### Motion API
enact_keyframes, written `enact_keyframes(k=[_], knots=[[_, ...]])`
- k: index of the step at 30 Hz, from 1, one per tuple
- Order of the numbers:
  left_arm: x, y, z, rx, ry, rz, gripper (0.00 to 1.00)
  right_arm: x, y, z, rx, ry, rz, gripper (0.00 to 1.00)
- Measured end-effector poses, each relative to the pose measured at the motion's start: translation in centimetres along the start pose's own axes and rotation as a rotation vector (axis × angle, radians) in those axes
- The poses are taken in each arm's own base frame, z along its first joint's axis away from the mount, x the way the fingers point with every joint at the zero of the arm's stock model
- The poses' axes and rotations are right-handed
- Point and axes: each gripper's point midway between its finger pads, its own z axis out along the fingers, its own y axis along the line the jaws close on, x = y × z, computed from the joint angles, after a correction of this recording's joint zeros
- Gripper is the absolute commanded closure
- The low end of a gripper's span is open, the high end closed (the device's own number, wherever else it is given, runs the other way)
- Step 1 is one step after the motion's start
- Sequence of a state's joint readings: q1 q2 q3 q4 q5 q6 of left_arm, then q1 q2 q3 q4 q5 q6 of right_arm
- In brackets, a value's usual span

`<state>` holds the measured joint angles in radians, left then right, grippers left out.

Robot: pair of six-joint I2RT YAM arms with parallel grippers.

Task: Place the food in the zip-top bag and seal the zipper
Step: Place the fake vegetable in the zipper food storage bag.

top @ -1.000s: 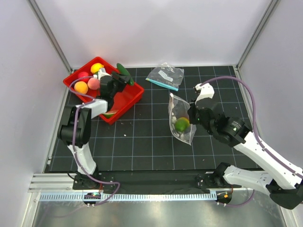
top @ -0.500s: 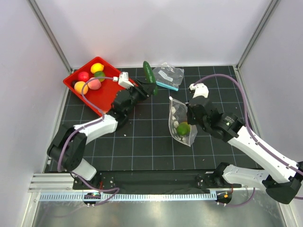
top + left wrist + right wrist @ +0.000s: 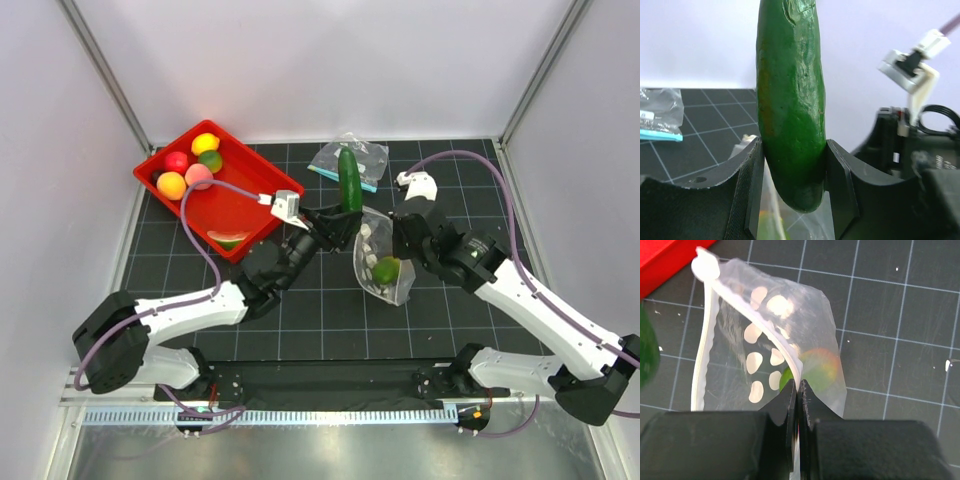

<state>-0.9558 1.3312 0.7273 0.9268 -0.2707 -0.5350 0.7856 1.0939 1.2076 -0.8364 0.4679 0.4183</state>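
My left gripper (image 3: 343, 214) (image 3: 792, 170) is shut on a long green toy cucumber (image 3: 349, 180) (image 3: 790, 95), held upright by its lower end just left of the zip-top bag (image 3: 380, 258). The bag is clear with white dots (image 3: 765, 335). It hangs from my right gripper (image 3: 402, 236) (image 3: 799, 390), which is shut on one side of the pale zipper (image 3: 782, 347). The other zipper strip (image 3: 702, 355) stands apart, so the mouth gapes. A green-and-orange fruit (image 3: 386, 269) (image 3: 817, 367) lies inside the bag.
A red tray (image 3: 250, 205) at the back left holds yellow (image 3: 205, 143), red (image 3: 177, 161), orange (image 3: 171, 185) and pink (image 3: 198, 176) fruits. A smaller clear pouch with a teal strip (image 3: 325, 158) lies behind the cucumber. White walls enclose the black gridded mat.
My left arm has swung from the red tray rightward across the mat, carrying the cucumber up to the bag. The right gripper kept its hold and shifted the bag slightly.
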Motion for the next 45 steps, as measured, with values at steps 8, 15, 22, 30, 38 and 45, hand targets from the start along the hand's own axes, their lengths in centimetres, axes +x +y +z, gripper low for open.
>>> enact_keyframes(k=[8,15,22,30,38,45], knots=[[-0.1,-3.1,-1.3,0.051,-0.054,0.027,0.79,-0.6,1.1,0.2,-0.075,0.011,0.054,0.99],[2.4,-3.6,-1.3,0.062,-0.030,0.100,0.76,-1.4,1.0,0.4,-0.144,0.031,0.162,0.99],[4.3,-3.5,-1.1,0.060,0.001,0.169,0.58,-2.8,1.4,-0.5,-0.215,0.012,0.218,0.99],[4.8,-3.6,-1.0,0.065,0.004,0.213,0.21,-3.0,1.6,-1.0,-0.239,0.009,0.227,0.99],[4.6,-3.9,-0.9,0.064,-0.003,0.230,0.20,-3.1,1.4,-0.9,-0.235,0.007,0.231,0.99],[4.1,-2.2,-0.7,-0.034,-0.006,0.260,0.19,-3.2,1.3,-1.0,-0.233,0.001,0.231,0.99]])
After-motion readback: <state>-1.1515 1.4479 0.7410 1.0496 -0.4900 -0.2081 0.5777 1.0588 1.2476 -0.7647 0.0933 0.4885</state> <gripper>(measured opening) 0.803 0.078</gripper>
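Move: The left hand already holds the cucumber by its lower end. The middle of the clear bag's open mouth lies about 6 cm to its right, level with it fore and aft, and some 7 cm lower. The right gripper, pinching the rim, is about 10 cm right, 3 cm back and 7 cm below; the mango in the bag is roughly 9 cm right, 1 cm ahead and 20 cm down. From the right hand the mouth's middle lies about 3 cm ahead, 5 cm left, at its height. The left hand draws back about 4 cm, rising slightly, then shifts some 4 cm right and sinks over the bag's mouth with a small roll, where its fingers open and let go of the cucumber before it edges forward and right-wards no further, easing 1 cm forward and left. Meanwhile the right hand keeps its pinch on the rim, lifts it about 3 cm and rolls some 20 degrees, its left side rising. ##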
